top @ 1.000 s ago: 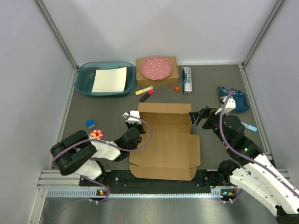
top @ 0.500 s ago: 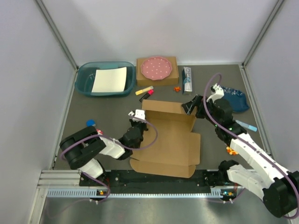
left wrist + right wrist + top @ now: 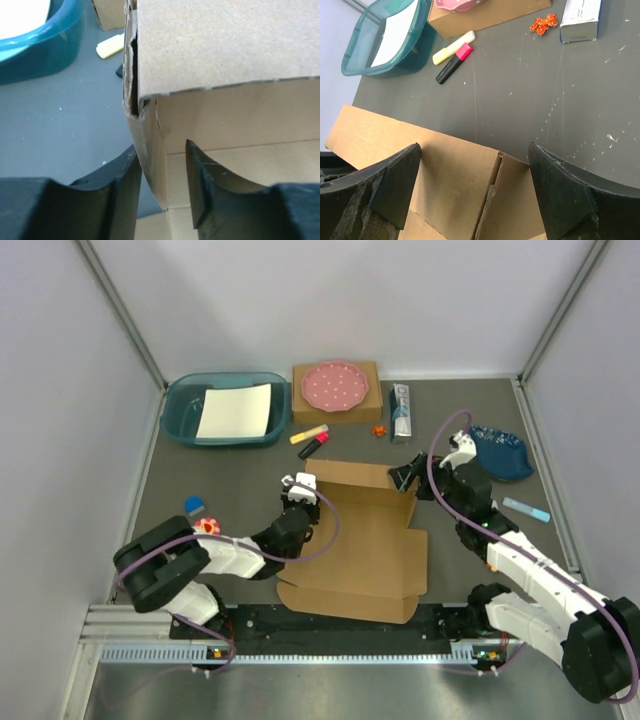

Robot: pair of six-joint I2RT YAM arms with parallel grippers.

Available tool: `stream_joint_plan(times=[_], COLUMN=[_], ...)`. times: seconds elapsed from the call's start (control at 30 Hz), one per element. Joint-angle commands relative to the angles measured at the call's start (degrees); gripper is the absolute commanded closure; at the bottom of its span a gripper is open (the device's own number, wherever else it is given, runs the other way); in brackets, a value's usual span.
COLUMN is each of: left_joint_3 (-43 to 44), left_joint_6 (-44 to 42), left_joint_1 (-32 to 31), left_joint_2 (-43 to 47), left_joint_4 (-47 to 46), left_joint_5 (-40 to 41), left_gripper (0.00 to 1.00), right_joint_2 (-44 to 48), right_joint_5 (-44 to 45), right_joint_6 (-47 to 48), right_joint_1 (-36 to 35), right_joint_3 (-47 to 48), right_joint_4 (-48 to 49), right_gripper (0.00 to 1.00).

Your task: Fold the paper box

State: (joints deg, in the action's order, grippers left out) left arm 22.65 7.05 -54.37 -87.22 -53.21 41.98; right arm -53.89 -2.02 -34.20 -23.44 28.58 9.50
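Note:
The paper box point(image 3: 355, 545) lies in the middle of the table as a brown cardboard sheet with its back wall point(image 3: 365, 478) raised. My left gripper point(image 3: 300, 490) is at the box's back left corner. In the left wrist view it point(image 3: 161, 150) stands open astride the upright left side flap point(image 3: 152, 150), with a gap on the right finger's point(image 3: 197, 185) side. My right gripper point(image 3: 405, 478) is at the back right corner. In the right wrist view it point(image 3: 474, 150) is wide open over the corner fold of the paper box point(image 3: 445, 165) and holds nothing.
A teal bin point(image 3: 180, 410) holding white paper and a smaller box with a pink dotted plate point(image 3: 336, 388) stand at the back. Two markers point(image 3: 312, 438), a toothpaste carton point(image 3: 401, 412) and a blue bag point(image 3: 500, 452) lie nearby. Small toys point(image 3: 200, 517) sit at the left.
My left gripper was shut on the left side flap and has opened off it. My right gripper has moved left to the back right corner. The back wall stands higher.

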Motion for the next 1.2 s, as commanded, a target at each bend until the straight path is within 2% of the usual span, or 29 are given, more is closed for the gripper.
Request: stream_joint_plan(times=[0.0,0.13,0.27,0.37,0.53,0.7,0.8,0.87,0.93,1.07,1.17], left_joint_3=[0.6,-0.4,-0.4,0.7,0.5,1.4,2.1,1.5,1.0,-0.2,1.2], left_joint_6=[5.3,8.7,6.0,6.1,6.8,5.2,9.7,12.2,14.2,16.2,20.7], left_joint_1=[-0.7,-0.8,-1.7,-3.8,-4.5,-4.5,-4.5,-4.3,-3.8,-0.5,5.0], left_joint_2=[7.7,15.2,24.8,31.8,45.2,48.3,49.0,50.8,53.5,57.1,54.8], left_joint_4=[10.7,19.8,29.6,37.8,42.9,44.7,46.1,45.6,43.6,35.1,33.2], left_joint_5=[-3.4,-8.9,-19.7,-22.4,-26.1,-27.5,-23.3,-15.5,-12.6,-15.9,-23.6], left_gripper=[0.52,0.44,0.44,0.44,0.43,0.43,0.42,0.4,0.29,0.22,0.2], right_joint_2=[-0.9,-1.1,-1.3,-1.1,-0.8,-1.1,-0.9,-0.3,0.4,3.3,4.6], right_joint_5=[3.2,3.6,4.6,4.7,4.4,4.1,4.1,3.8,2.8,2.3,0.9], right_joint_6=[0.9,1.1,1.8,2.2,2.6,3.4,3.4,3.4,3.5,4.2,4.4], right_joint_1=[0.4,0.4,0.4,0.4,0.4,0.4,0.4,0.4,0.4,0.4,0.5], right_joint_3=[-1.8,-1.5,-1.1,-0.8,-1.0,-1.5,-2.1,-2.6,-3.1,-4.2,-5.5], right_joint_4=[-0.3,-0.6,-1.6,-1.9,-2.1,-1.9,-1.8,-1.8,-1.6,-2.8,-3.7], right_gripper=[0.13,0.13,0.13,0.13,0.13,0.13,0.13,0.13,0.13,0.14,0.14])
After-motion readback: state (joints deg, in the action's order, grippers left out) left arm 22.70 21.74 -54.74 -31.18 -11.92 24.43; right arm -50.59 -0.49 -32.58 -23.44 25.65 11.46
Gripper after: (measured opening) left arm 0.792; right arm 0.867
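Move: The left hand's fingers still straddle the box's left wall about halfway up; the box's upper left corner sits about 3 cm ahead, 1 cm right and 6 cm above that hand, and the pink-capped marker some 14 cm ahead, 2 cm right, 9 cm below. The right hand has the box's upper right corner between its spread fingers, about 1 cm ahead and 1 cm down; the orange bow lies roughly 17 cm beyond the hand, 6 cm left and 17 cm below. Back and up, the left hand draws about 11 cm off the box's left wall while its fingers open wide and it swings nearly 30 degrees clockwise; it then eases left and rises further, to 15 cm higher in all, rolling its left side down about 25 degrees and turning partway back. The right hand stays at the upper right corner, the box between its spread fingers. ##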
